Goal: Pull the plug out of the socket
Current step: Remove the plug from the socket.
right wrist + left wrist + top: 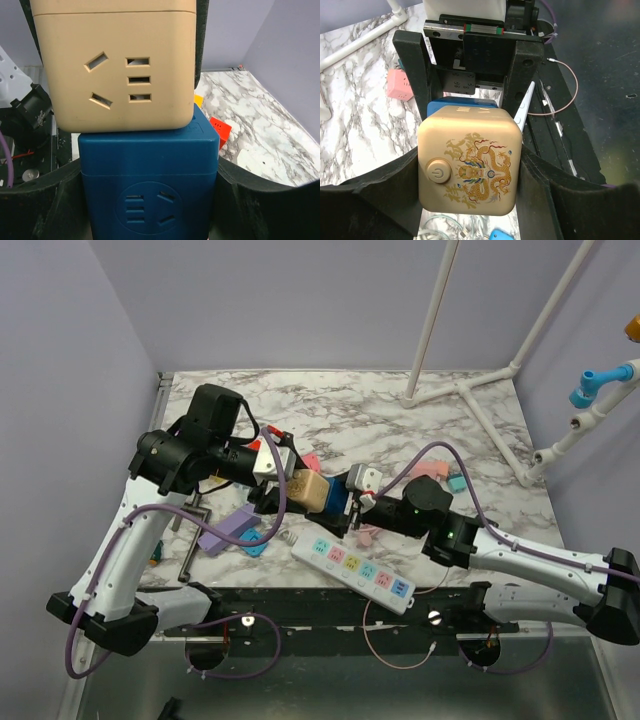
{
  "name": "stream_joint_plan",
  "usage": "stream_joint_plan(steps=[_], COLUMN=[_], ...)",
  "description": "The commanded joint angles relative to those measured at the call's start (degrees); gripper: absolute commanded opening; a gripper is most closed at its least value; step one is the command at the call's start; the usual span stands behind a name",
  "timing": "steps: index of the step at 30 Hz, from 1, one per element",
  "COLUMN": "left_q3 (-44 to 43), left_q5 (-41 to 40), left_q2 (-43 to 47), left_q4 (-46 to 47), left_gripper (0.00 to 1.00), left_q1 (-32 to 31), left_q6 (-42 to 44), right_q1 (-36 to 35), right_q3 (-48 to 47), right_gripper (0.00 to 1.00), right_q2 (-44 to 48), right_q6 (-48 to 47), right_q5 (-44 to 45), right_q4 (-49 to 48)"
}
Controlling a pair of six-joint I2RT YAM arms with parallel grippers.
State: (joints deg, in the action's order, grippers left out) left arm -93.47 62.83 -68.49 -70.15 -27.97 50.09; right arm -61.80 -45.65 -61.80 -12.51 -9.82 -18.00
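A beige cube socket (pixel 310 490) with a gold dragon and a round power button (pixel 470 165) is held above the table. My left gripper (pixel 470 186) is shut on it, one black finger pressed to each side. A blue cube plug (pixel 339 502) sits flush against the beige cube's far face (pixel 115 65), with no gap showing between them. My right gripper (pixel 150 202) is shut on the blue plug (pixel 150 185), and its fingers (pixel 522 75) reach in from the opposite side. The two grippers (pixel 300 485) (pixel 347 505) face each other over the middle of the table.
A white power strip (pixel 355 575) with coloured sockets lies near the front edge, below the grippers. A purple piece (pixel 230 530), pink blocks (pixel 430 470), a teal block (pixel 455 483) and a red block (pixel 220 129) lie around. A white pipe frame (pixel 470 385) stands at the back right.
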Motion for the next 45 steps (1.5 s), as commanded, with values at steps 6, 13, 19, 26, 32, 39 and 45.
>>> stream_joint_plan(steps=[6, 13, 19, 26, 32, 39, 45], left_q3=[-6.8, -10.3, -11.8, -6.7, -5.5, -4.3, -2.5], left_q5=[1.6, 2.9, 3.6, 3.6, 2.6, 2.1, 1.2], left_q2=[0.7, 0.6, 1.3, 1.6, 1.8, 2.0, 2.3], left_q4=[0.8, -0.9, -1.6, -0.1, 0.8, 0.4, 0.5], left_gripper=[0.0, 0.0, 0.0, 0.0, 0.0, 0.0, 0.0], left_q1=[1.2, 1.3, 1.5, 1.5, 1.5, 1.5, 1.5], left_q6=[0.1, -0.5, -1.0, -0.6, -0.2, 0.8, 1.8], right_q1=[0.2, 0.2, 0.1, 0.1, 0.1, 0.1, 0.1], right_q3=[5.2, 8.2, 10.6, 4.3, 0.6, -1.7, -5.2], right_gripper=[0.01, 0.01, 0.01, 0.76, 1.0, 1.0, 1.0], right_q2=[1.3, 1.4, 2.2, 0.9, 0.6, 2.5, 4.8], right_q6=[-0.9, 0.7, 1.7, 1.0, 0.7, -0.1, -1.0], right_q5=[5.9, 9.5, 11.8, 10.2, 7.4, 3.5, 0.4], right_q4=[5.5, 3.6, 4.0, 5.4, 4.6, 3.1, 5.8])
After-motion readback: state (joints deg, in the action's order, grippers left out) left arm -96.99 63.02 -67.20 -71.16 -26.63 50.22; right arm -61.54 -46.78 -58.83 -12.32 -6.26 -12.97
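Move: The blue plug is already pinched between the right fingers, right at the hand point. The beige socket it sits on is about 6 cm left and 2 cm ahead of the right hand, and held by the left gripper, from which the blue plug lies some 6 cm right, 1 cm back and 2 cm lower. From the right hand the power strip lies some 20 cm below, about 5 cm back and 2 cm right. Keep the left grip on the beige socket and lift it about 3 cm overall, then ease down slightly. With the right gripper still pinching the blue plug, raise it about 1 cm and tip its fingertips up some 5 to 10 degrees; then open it wide, let go, dip nearly 5 cm, and rise back while edging right. ##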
